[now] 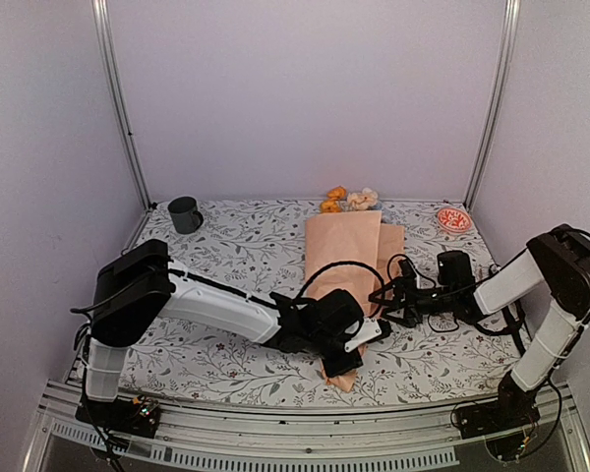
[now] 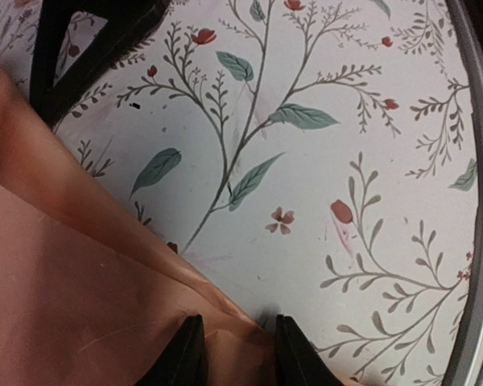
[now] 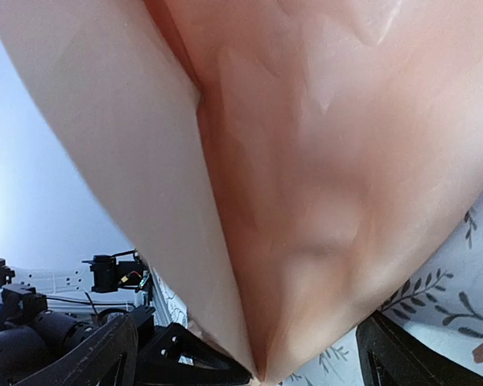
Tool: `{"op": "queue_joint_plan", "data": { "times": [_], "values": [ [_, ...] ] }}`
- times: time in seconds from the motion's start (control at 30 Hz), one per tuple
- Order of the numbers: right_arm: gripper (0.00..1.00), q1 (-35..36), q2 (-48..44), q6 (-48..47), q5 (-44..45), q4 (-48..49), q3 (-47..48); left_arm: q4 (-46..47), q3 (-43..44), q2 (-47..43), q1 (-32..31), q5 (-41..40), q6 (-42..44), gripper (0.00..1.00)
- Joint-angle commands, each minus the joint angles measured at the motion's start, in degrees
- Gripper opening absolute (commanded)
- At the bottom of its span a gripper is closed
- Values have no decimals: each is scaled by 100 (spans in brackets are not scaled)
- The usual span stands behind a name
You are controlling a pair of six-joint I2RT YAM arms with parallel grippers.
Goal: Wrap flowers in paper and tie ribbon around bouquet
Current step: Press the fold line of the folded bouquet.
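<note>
The paper (image 1: 342, 251) lies rolled as a peach-orange cone around the flowers (image 1: 349, 200), whose orange and white blooms stick out of its far, wide end. This bouquet runs from the back of the table toward me. My left gripper (image 1: 349, 344) is part open at the cone's narrow near end; in the left wrist view a fold of the paper (image 2: 64, 281) lies between its fingertips. My right gripper (image 1: 385, 295) is at the cone's right edge, open wide. A pointed fold of the paper (image 3: 306, 161) hangs between its spread fingers (image 3: 105, 354). The ribbon does not show.
A grey mug (image 1: 185, 213) stands at the back left. At the back right there is a small round red-and-white thing (image 1: 454, 219). The floral table cover (image 1: 236, 246) spreads under everything, with walls on three sides and the metal rail (image 1: 275, 447) at the near edge.
</note>
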Motion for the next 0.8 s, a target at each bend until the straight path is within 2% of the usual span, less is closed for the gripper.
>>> {"op": "queue_joint_plan", "data": {
  "times": [0.0,0.1,0.37,0.43,0.47,0.57,0.63,0.67,0.7,0.77],
  "values": [
    [96,34,-33,592,-367,1707,-427,-574,-221,255,120,143,38,31],
    [96,91,194,794,-309,2019,-432,-581,-225,260,137,136,41,31],
    [91,403,814,921,-122,2062,167,-636,-216,278,142,125,45,31],
    [85,452,829,942,-27,1998,222,-629,-220,276,149,132,46,31],
    [77,461,858,957,0,1939,261,-622,-220,281,147,142,51,31],
    [42,463,960,947,55,1782,352,-601,-210,274,156,130,51,31],
    [23,463,982,924,110,1705,354,-551,-213,220,167,129,46,31],
    [7,467,976,875,140,1634,366,-511,-217,175,179,117,46,31],
    [1,463,958,840,174,1528,380,-462,-216,116,184,90,39,31],
    [1,454,939,718,221,1267,470,-306,-206,-42,209,78,33,34]
  ]
}}
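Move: The right-hand fold line of the folded bouquet is already between the open fingers of my right hand, about 2 cm to its left, 1 cm ahead and level. From that hand, the middle of the paper wrap is some 22 cm ahead and 8 cm left, and the flower heads roughly 41 cm ahead and 5 cm left, both slightly lower. From my left hand, the fold line lies about 12 cm ahead, 9 cm right and 4 cm up. With my right hand I ease back barely 1 cm and up, then push left about 3.5 cm against the folded edge, edging forward again and sinking at the end. Over the second half I close my wide-open fingers right down, pinching the fold line. My left hand stays put, still pinching the paper's lower tip. ##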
